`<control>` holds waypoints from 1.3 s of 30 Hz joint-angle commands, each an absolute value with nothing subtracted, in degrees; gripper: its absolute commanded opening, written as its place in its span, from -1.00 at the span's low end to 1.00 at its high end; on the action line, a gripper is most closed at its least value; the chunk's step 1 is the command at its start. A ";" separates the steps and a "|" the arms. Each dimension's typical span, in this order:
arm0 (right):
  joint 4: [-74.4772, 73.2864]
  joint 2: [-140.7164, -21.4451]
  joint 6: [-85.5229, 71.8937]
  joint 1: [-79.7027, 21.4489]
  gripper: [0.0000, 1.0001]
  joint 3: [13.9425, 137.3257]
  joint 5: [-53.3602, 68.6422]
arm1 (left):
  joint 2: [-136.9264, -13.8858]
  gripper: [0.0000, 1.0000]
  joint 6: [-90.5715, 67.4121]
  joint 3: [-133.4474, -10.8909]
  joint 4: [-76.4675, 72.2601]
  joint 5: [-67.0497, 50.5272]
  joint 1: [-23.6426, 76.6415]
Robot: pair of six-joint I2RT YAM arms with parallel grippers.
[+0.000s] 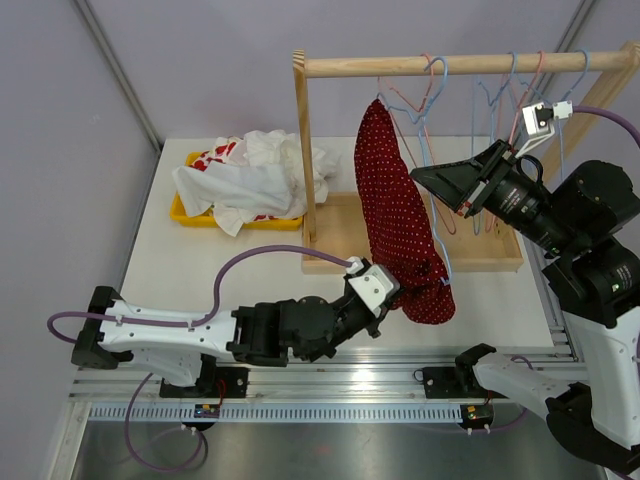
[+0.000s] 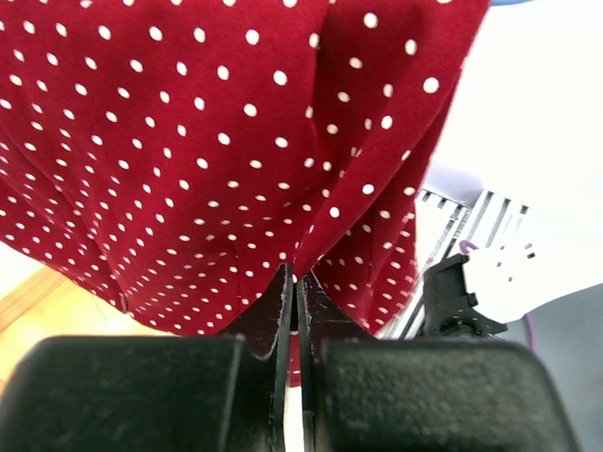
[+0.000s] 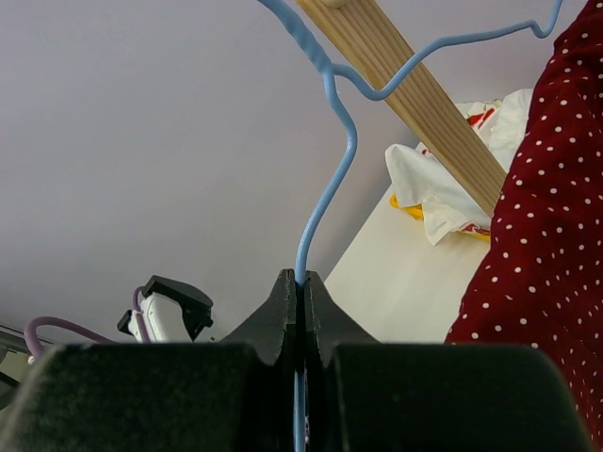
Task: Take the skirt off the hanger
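Observation:
The red skirt with white dots (image 1: 395,205) hangs from a light blue wire hanger (image 1: 432,80) on the wooden rail (image 1: 470,64). Its lower end is held up well above the table. My left gripper (image 1: 392,290) is shut on the skirt's lower fabric; the left wrist view shows the cloth (image 2: 207,141) pinched between the closed jaws (image 2: 294,278). My right gripper (image 1: 418,176) is shut on the blue hanger's wire beside the skirt; the right wrist view shows the wire (image 3: 325,160) running up out of the closed jaws (image 3: 301,279), with the skirt (image 3: 542,217) at the right.
A yellow tray (image 1: 185,212) heaped with white and red clothes (image 1: 255,175) sits at the back left. The wooden rack's post (image 1: 303,150) and base (image 1: 480,255) stand mid-table. Several empty wire hangers (image 1: 515,95) hang on the rail's right.

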State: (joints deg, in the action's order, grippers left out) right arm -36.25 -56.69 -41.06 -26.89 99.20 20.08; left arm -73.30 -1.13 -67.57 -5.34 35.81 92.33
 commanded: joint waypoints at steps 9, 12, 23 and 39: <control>-33.48 -64.94 -36.48 -27.33 -1.00 109.33 19.60 | -71.80 -1.00 -22.65 -43.72 -14.59 29.61 106.04; -34.19 -68.11 -35.16 -27.33 -1.00 112.49 19.16 | -72.94 -1.00 -30.13 -44.10 -10.39 38.21 114.48; -32.34 -75.58 -35.15 -27.33 -1.00 115.67 18.10 | -77.87 -1.00 -36.83 -56.42 12.21 54.22 122.87; -30.76 -70.14 -33.84 -27.25 -0.99 98.79 14.94 | -60.57 -1.00 -11.72 -65.21 22.32 55.63 96.70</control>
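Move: The polka-dot skirt is already pinched in the left fingers, its middle some 8 cm ahead of that hand and 6 cm above it. The blue hanger stands about 11 cm ahead and 13 cm up, and the yellow tray roughly 33 cm ahead, 32 cm left and 33 cm below. From the right hand, which already grips that hanger, the skirt's middle is about 2 cm left and 12 cm below, level fore and aft, and the wooden rail about 14 cm ahead and 7 cm above. Keep the left gripper shut on the skirt and yank it back and down about 20 cm each way, away from the hanger, then turn round and bring it forward and up again, drifting left. Meanwhile keep the right grip on the hanger and carry it about 11 cm forward, a little left, dipping late. ##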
